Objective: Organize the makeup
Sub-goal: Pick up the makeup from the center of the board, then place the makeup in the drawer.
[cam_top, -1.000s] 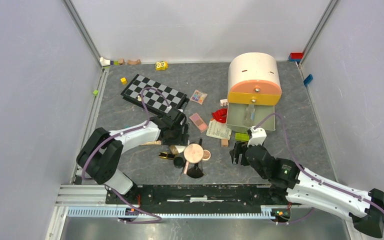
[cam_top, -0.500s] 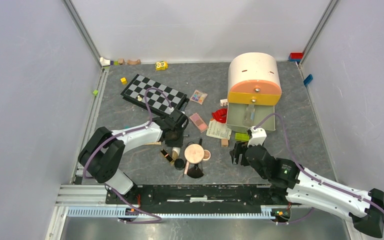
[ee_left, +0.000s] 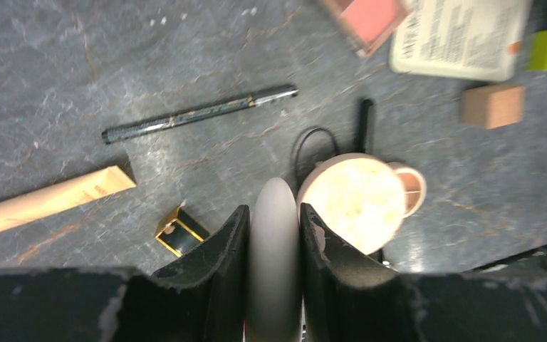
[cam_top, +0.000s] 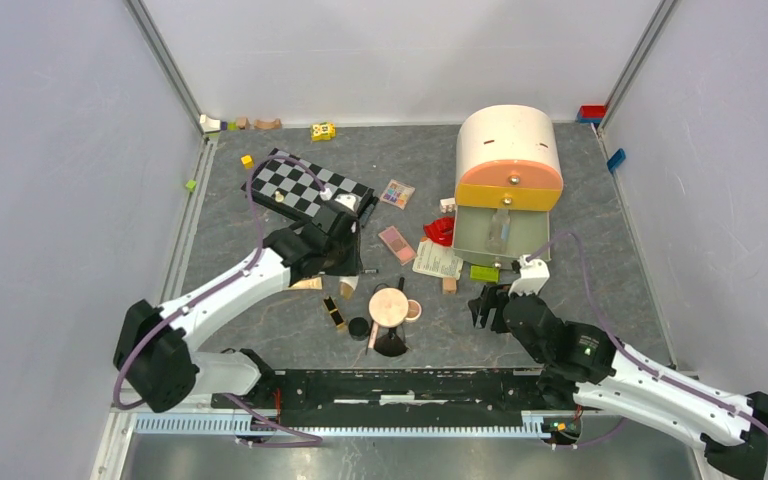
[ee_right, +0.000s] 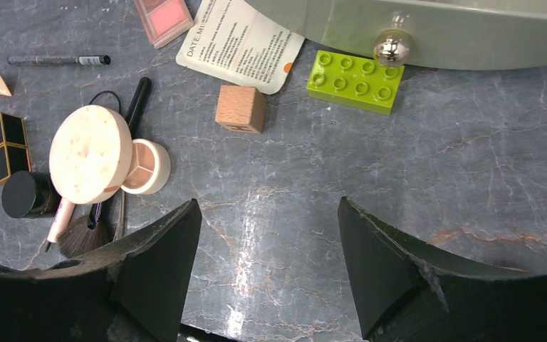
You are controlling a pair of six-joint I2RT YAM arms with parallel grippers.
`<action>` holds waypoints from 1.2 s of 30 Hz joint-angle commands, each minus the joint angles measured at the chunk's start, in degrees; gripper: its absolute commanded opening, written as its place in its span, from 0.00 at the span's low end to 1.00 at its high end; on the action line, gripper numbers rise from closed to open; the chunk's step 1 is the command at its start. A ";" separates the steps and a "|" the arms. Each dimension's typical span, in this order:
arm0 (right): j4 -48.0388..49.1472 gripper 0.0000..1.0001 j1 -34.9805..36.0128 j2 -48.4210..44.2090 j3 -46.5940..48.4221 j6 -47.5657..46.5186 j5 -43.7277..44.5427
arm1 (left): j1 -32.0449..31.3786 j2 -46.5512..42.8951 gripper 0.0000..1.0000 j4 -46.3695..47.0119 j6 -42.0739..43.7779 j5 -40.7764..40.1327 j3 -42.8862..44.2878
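My left gripper is shut on the white oval and holds it above the table; from above, this gripper hangs left of the makeup pile. Beneath it lie the round peach compact, a black-gold tube, a dark pencil and a peach tube. My right gripper stands open over bare table, right of the compact, a black-handled brush and a black jar. A pink palette and a multicolour palette lie farther back.
The round cabinet stands at the back right, its green drawer pulled open. Before it lie a green block, a wooden block, a printed sachet and a red piece. A checkerboard lies at the back left.
My left gripper has closed on the white oval and risen from the pile, the arm swinging back and to the left. The right arm has shifted slightly, its jaws unchanged.
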 commanded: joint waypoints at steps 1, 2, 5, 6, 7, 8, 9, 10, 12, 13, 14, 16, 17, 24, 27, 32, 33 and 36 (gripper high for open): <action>-3.81 0.77 0.18 -2.88 1.86 3.13 4.51 | -0.18 -5.48 0.04 8.37 -2.50 2.91 1.24; -4.45 0.78 0.17 -3.57 2.03 3.49 5.07 | -0.19 -5.90 0.03 10.89 -2.83 4.14 1.08; -7.02 0.77 0.21 -6.03 3.13 4.88 6.54 | -0.25 -4.64 0.02 14.90 -4.06 6.60 2.77; -8.06 0.78 0.20 -7.05 3.43 5.50 7.02 | -0.34 -3.91 0.02 15.87 -4.28 6.80 3.70; -9.06 0.78 0.22 -7.84 3.69 6.07 7.59 | -0.56 -2.90 0.02 17.05 -4.48 7.78 4.34; -9.75 0.77 0.22 -8.85 3.96 6.47 8.03 | -0.89 -2.11 0.02 18.13 -4.75 8.28 4.97; -10.59 0.77 0.18 -9.65 4.14 6.87 8.52 | -1.43 -1.03 0.02 19.37 -4.98 8.53 5.59; -11.20 0.78 0.18 -10.45 4.35 7.26 8.92 | -2.01 0.09 0.02 20.35 -5.08 8.50 6.19; -12.84 0.78 0.18 -11.84 4.77 8.05 9.72 | -3.33 2.30 0.02 21.97 -5.23 8.06 7.70; -13.73 0.77 0.22 -12.32 4.97 8.62 10.16 | -4.03 3.33 0.02 22.47 -5.31 7.80 8.54; -14.56 0.77 0.20 -12.92 5.18 9.03 10.61 | -4.62 4.57 0.02 22.98 -5.38 7.67 9.36; -16.05 0.77 0.18 -13.79 5.44 9.75 11.19 | -5.54 6.60 0.02 24.19 -5.47 7.61 10.94; -16.69 0.77 0.18 -14.17 5.63 10.05 11.48 | -5.90 7.64 0.02 25.00 -5.49 7.66 11.63; -18.74 0.77 0.19 -15.87 6.09 10.69 12.88 | -9.41 15.95 0.02 30.35 -4.14 8.32 18.63; -19.49 0.77 0.17 -16.14 6.37 11.03 13.07 | -10.93 19.75 0.02 32.16 -3.26 8.49 21.97; -20.48 0.78 0.18 -16.92 6.46 11.49 13.15 | -11.85 26.62 0.02 35.79 -2.98 7.38 26.59; -20.43 0.78 0.20 -17.15 6.37 11.48 13.11 | -11.87 27.61 0.02 37.24 -3.29 7.31 26.97; -20.34 0.78 0.18 -17.43 6.37 11.53 13.07 | -12.04 30.88 0.02 41.73 -3.80 7.25 28.25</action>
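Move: The left hand already holds the white makeup piece; the open drawer's middle lies some 34 cm to its right, 12 cm ahead and 8 cm lower. On the way, about 10 cm below, lie the pink palette 10 cm right and 10 ahead, the printed card 19 cm right and 7 ahead, and the red piece 20 cm right and 13 ahead. From the right hand, that drawer is roughly 19 cm ahead, 4 cm right and 7 cm lower. Rightward in a long sweep, rising early, the left hand carries the makeup piece some 24 cm right towards the open drawer, over the card, ending about 7 cm farther forward and higher. Its fingers keep their hold and swing some 30 degrees out to the right and forward. The empty, open right hand slides about 6 cm right, rises slightly and turns clockwise. ##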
